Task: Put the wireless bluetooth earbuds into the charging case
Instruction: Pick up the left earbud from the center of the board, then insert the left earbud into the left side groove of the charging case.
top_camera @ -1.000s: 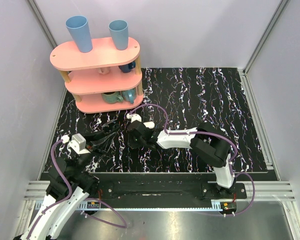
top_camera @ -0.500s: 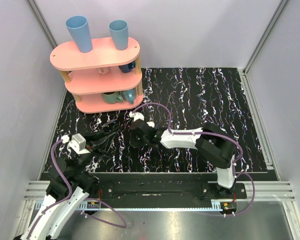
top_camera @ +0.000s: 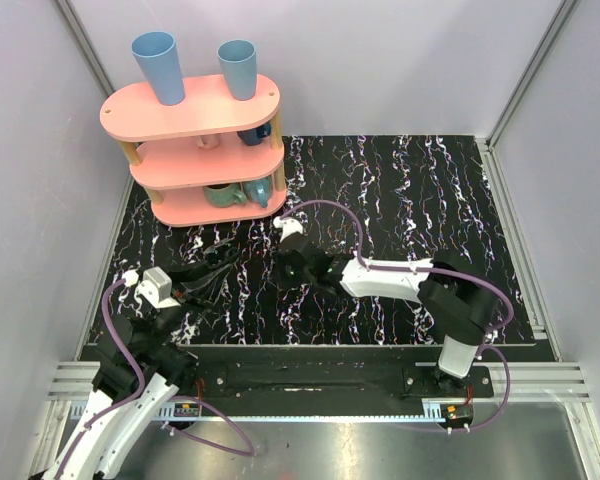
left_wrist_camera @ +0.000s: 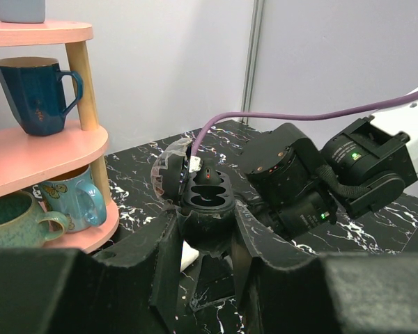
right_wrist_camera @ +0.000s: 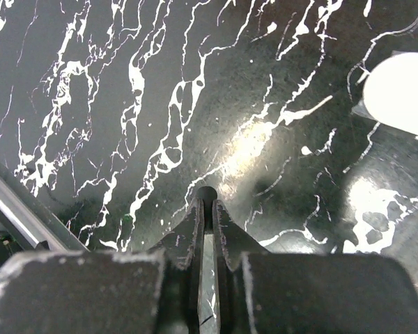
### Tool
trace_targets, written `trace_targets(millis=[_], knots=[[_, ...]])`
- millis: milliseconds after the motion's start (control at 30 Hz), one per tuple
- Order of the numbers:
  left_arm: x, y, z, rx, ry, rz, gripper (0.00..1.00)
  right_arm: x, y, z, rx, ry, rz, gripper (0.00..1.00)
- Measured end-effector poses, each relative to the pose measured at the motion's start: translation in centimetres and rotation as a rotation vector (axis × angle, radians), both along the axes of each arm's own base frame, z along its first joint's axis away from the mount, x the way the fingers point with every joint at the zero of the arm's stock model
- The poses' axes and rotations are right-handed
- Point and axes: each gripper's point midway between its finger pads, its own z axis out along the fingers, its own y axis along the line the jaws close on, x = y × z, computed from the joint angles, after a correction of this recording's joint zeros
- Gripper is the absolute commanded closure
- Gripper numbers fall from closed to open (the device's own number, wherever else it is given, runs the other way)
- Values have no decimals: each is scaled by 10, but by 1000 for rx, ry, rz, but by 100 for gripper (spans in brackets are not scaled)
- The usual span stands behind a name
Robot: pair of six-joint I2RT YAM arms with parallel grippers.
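A white rounded piece [right_wrist_camera: 404, 94], which looks like the charging case, lies on the black marbled table [top_camera: 410, 190] at the upper right edge of the right wrist view. A white corner [left_wrist_camera: 188, 256] shows low between my left fingers; I cannot tell whether it is the same piece. My right gripper [top_camera: 288, 268] points down close to the table, jaws shut [right_wrist_camera: 207, 202], with a small black piece, likely an earbud, between them. My left gripper [top_camera: 218, 275] is open and empty [left_wrist_camera: 205, 224], facing the right wrist just beyond it. No other earbud can be told apart. The case is hidden in the top view.
A pink three-tier shelf [top_camera: 195, 110] stands at the back left with blue cups on top and mugs [left_wrist_camera: 35, 94] on its lower tiers. The right arm's purple cable [top_camera: 330, 208] arcs over the table's middle. Metal rails [top_camera: 310, 385] run along the near edge.
My right arm has moved and its gripper has shifted a little to the right and closer to its base. The left arm has not moved.
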Motion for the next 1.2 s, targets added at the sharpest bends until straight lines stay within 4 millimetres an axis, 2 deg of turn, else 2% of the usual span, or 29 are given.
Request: trace_targets(millis=[200, 367, 600, 1000, 1100, 1200], knots=[[0, 0, 1, 0, -4, -2, 100, 1, -16, 16, 40, -26, 6, 100], [-1, 0, 3, -5, -13, -5, 100, -2, -25, 42, 77, -86, 43, 100], [-5, -4, 3, 0, -17, -36, 100, -8, -50, 88, 120, -234, 71, 100], [-18, -16, 10, -1, -48, -135, 100, -24, -116, 176, 221, -636, 71, 100], [-20, -25, 11, 8, -50, -181, 100, -29, -121, 196, 240, -710, 99, 100], [-21, -35, 7, 26, -33, -238, 100, -37, -116, 207, 225, -748, 188, 100]])
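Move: The right fingers already hold the left earbud low over the board. The charging case, in the left fingers, lies about 8 cm back, 8 cm left and 22 cm above. The white oval piece is some 7 cm ahead, 4 cm right and 7 cm below; the light-blue mug about 18 cm ahead and 5 cm left. From the left hand, the earbud is roughly 8 cm ahead, 8 right, 22 below. Right hand lifts the pinched earbud some 20 cm, veering right, fingers tilting level; left eases the case back-right. ##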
